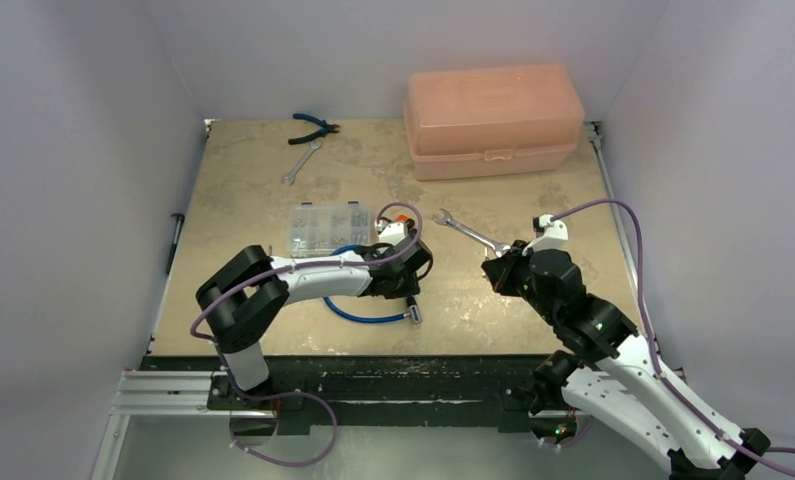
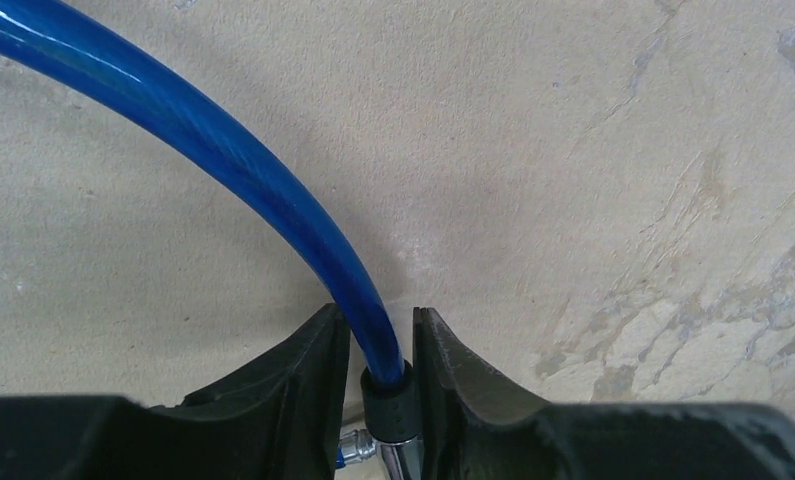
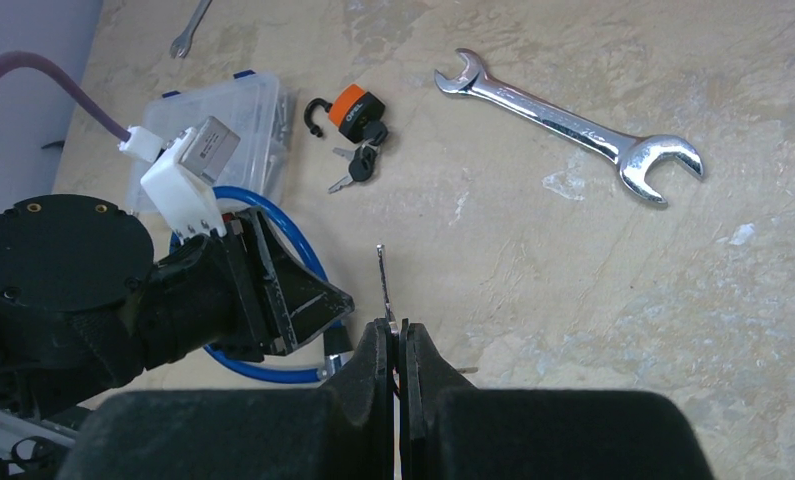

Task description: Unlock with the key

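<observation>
My left gripper (image 2: 376, 312) is closing on the black collar (image 2: 391, 400) at the end of a blue cable lock (image 2: 223, 140), low over the table. The cable loops on the table (image 1: 368, 315) under the left wrist. My right gripper (image 3: 395, 325) is shut on the key (image 3: 383, 280). Its thin metal blade points forward, edge-on, and its head is hidden between the pads. The key hangs in the air just right of the left gripper (image 1: 408, 295). An orange padlock (image 3: 357, 108) with its shackle swung open lies farther back, with a small key bunch (image 3: 356, 165) at its base.
A large silver wrench (image 3: 573, 125) lies right of the padlock. A clear parts box (image 1: 328, 228) sits behind the left wrist. At the back stand a pink toolbox (image 1: 493, 120), blue-handled pliers (image 1: 313, 128) and a small wrench (image 1: 301, 162).
</observation>
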Robot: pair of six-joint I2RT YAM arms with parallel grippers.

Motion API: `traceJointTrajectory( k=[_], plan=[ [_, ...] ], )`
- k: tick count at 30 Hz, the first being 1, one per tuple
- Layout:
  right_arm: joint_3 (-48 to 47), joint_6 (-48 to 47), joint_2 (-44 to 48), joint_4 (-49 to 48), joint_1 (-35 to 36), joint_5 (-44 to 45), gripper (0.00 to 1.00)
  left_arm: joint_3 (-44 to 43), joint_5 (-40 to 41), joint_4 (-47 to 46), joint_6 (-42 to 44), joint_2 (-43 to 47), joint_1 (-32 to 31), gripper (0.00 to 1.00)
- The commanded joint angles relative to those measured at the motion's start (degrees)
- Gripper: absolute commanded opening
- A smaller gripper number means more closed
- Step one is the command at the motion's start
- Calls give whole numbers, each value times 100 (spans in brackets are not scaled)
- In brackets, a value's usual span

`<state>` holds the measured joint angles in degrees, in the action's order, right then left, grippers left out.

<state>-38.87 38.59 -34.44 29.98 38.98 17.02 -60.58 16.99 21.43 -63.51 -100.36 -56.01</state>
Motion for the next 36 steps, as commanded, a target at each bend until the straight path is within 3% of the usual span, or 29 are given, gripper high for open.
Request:
traceJointTrajectory(
  k=[1, 5, 17, 36],
  plan=[
    [11, 26, 25, -120, 10, 22, 0, -58, 66, -286, -142, -83, -28, 27],
    [5, 26, 12, -115, 11, 11, 0, 53, 59, -422, -167, -22, -25, 1],
    [35, -183, -97, -461, 8, -344, 0, 492, 370, -369, -908, 902, 62, 0],
    [564, -168, -592, -2275, 13, -2681, 0, 1651, -299, -1325, -853, 2811, 928, 0]
  ],
)
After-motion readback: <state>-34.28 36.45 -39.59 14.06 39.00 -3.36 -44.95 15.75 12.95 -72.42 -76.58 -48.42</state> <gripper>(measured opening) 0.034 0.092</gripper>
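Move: The cable lock's black collar lies between the left hand's open fingers, about 1 cm below its hand point; the metal lock head is 3 cm back and 1 cm to the right. The loose keys lie some 13 cm ahead and 1 cm left of that hand, the orange padlock 17 cm ahead and 2 cm left. From the right hand, already holding a key, the lock head is about 15 cm left, 2 cm back and 18 cm below; the big wrench is 16 cm ahead and 2 cm left. Left fingers pinch the lock's collar, lifting 7 cm and leftward; right hand swings its key 7 cm left. ##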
